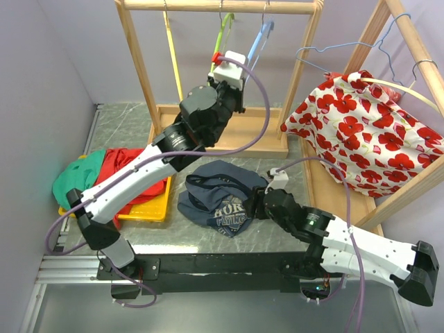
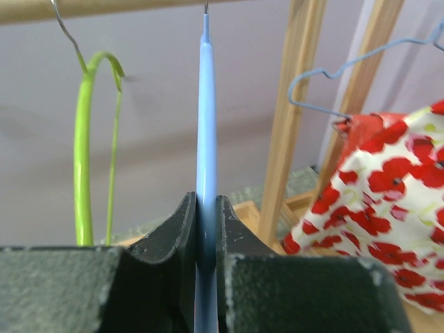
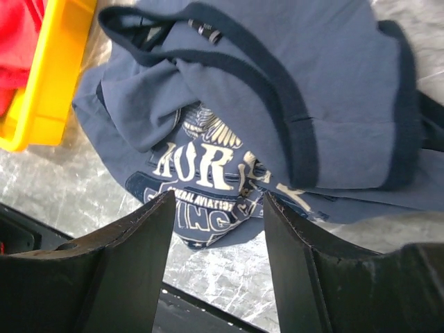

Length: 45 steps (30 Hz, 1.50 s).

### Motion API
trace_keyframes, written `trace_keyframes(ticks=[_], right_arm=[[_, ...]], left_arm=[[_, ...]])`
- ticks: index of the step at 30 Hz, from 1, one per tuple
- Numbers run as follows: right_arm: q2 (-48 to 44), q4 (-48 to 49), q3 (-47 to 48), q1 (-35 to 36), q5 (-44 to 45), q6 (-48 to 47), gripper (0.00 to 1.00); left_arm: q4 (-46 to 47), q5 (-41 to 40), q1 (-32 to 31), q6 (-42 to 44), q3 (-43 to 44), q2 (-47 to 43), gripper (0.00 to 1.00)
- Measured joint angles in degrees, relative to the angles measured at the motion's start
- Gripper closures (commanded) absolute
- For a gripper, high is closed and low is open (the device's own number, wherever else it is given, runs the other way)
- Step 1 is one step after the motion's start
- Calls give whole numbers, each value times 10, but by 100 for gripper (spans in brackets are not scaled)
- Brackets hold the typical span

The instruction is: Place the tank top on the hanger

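The navy tank top point(image 1: 218, 198) lies crumpled on the table's middle, its pale lettering point(image 3: 201, 166) facing up. From the wooden rail hangs the light blue hanger point(image 1: 260, 38), seen edge-on in the left wrist view point(image 2: 206, 104). My left gripper point(image 1: 241, 64) is raised to the rail and shut on the hanger's lower part point(image 2: 206, 208), both pads pressed against the plastic. At the tank top's right edge my right gripper point(image 1: 258, 201) hovers low and open; between its fingers point(image 3: 218, 198) are the printed hem and bare table, with nothing gripped.
A lime green hanger point(image 1: 225, 31) and a yellow hanger point(image 1: 172, 48) share the wooden rack point(image 1: 222, 7). A red poppy-print cloth point(image 1: 368, 125) drapes a second rack on the right, under a wire hanger point(image 1: 333, 52). A yellow tray point(image 1: 149, 208) holds red and green garments at left.
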Motion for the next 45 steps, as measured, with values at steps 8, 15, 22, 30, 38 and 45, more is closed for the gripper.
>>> trace_keyframes(ticks=[8,15,22,30,38,45], right_arm=[[-48,-32,0,0,42,16,42],[-61,-72,-3,0,62,63,46],[-83,-95,-45,0,72,109,48],[16,-69,-33,-2,103,102,49],[92,-30,-1,-46,104,69,52],[126,-19,24,-83,92,31,63]], left_arm=[[-14,67,0,-82,-199,-146,99],[-60,163,-1,-137,-339,-316,99],[-129,213,-2,-179,-454,-462,99],[-208,216,-2,-233,-539,-570,99],[-289,212,-2,-266,-544,-619,99],[-338,216,-2,-280,-544,-655,99]])
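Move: The left hand, already gripping the blue hanger's near end, has the tank top about 50 cm below, some 9 cm back and 3 cm to its left. From that hand the green hanger is roughly 18 cm ahead and 10 cm left, about level in height. From the right hand the tank top's middle is about 8 cm ahead, 10 cm left and 12 cm below; the yellow basket is 31 cm left of the tank top, level with it. Left hand draws blue hanger from rail, some 20 cm back, down, left; right goes right, then forward, narrowing. ##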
